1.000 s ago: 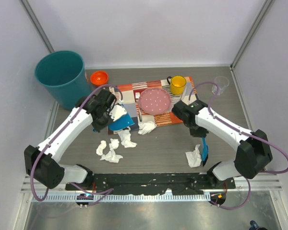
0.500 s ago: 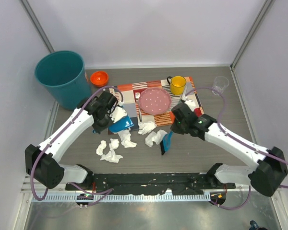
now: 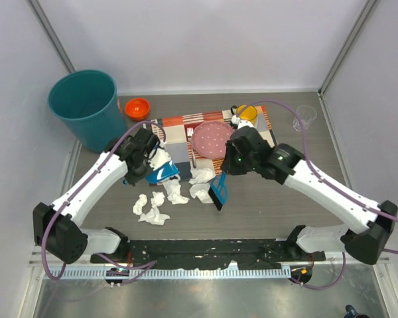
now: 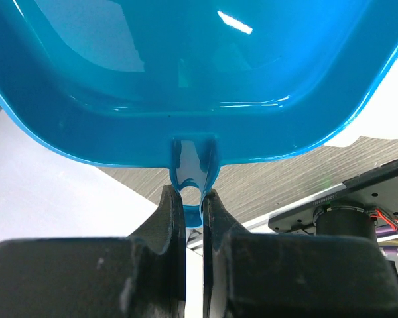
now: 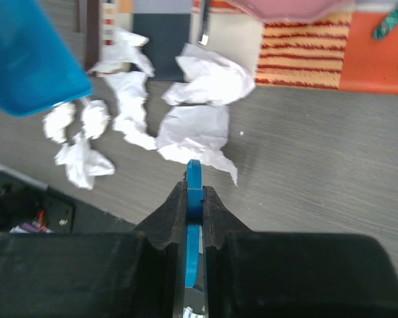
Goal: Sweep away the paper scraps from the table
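My left gripper (image 4: 194,193) is shut on the handle tab of the blue dustpan (image 4: 186,73), which fills the top of the left wrist view. From above, the dustpan (image 3: 163,173) sits tilted at the placemat's front left corner. My right gripper (image 5: 194,189) is shut on the thin blue handle of a brush (image 3: 219,191), whose head is lifted off the table (image 3: 285,212). Right beside the brush lie the paper scraps (image 3: 201,192); more of them (image 3: 151,210) lie front left. In the right wrist view the scraps (image 5: 194,129) are just ahead of the brush, with the dustpan (image 5: 26,59) at upper left.
A teal bin (image 3: 86,106) stands at the back left with an orange bowl (image 3: 138,106) next to it. The patchwork placemat (image 3: 179,129) carries a pink plate (image 3: 212,138) and a yellow mug (image 3: 247,112). At the back right stands a clear cup (image 3: 305,118).
My right arm has swung left with the brush, pushing a scrap from the front right over to the pile beside the dustpan. The left gripper and dustpan shifted only slightly.
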`<control>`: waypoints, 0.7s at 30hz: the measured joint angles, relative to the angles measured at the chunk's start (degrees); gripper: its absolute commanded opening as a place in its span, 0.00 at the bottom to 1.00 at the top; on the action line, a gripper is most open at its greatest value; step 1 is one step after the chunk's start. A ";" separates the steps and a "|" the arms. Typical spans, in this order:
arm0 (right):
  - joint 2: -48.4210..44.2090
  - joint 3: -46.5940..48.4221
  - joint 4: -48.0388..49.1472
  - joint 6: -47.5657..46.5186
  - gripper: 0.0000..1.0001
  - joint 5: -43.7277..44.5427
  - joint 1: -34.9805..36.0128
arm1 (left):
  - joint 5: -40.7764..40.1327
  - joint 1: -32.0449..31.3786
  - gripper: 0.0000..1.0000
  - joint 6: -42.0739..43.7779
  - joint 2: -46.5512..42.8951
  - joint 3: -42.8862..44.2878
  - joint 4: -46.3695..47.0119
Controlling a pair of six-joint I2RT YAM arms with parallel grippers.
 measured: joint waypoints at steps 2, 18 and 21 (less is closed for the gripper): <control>-3.02 1.92 -1.18 -3.21 0.01 -1.51 0.26 | 0.04 0.00 0.00 -0.17 0.15 -0.02 0.11; 4.13 -19.69 45.62 -44.46 0.01 1.66 0.74 | 0.79 0.00 0.00 -3.43 1.05 -6.32 0.59; 3.96 -23.34 51.78 -48.24 0.01 -1.66 0.74 | 1.20 0.00 0.00 -4.28 0.92 -6.40 0.59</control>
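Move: The brush in the right hand is bound for the far one of the two middle paper scraps, about 12 cm ahead of that hand, 9 cm to its left and 18 cm below. The near scrap lies some 5 cm ahead and 10 cm left, the pink plate about 24 cm ahead and 5 cm left, the held dustpan roughly 2 cm ahead and 21 cm left. From the left hand the far scrap is about 13 cm ahead and 23 cm right. Keeping its grip on the brush, the right hand goes on lifting some 6 cm clear of the near scrap, swings about 7 cm forward with a smaller drift left, then sinks about 10 cm beside the far scrap's plate side and right edge, while the wrist tips the fingers up and out by some 40 degrees and turns counter-clockwise, so the brush head swings forward. The left hand still holds the dustpan and, mostly late on, lowers it about 3 cm and draws it back slightly less, over the left-hand scraps. ##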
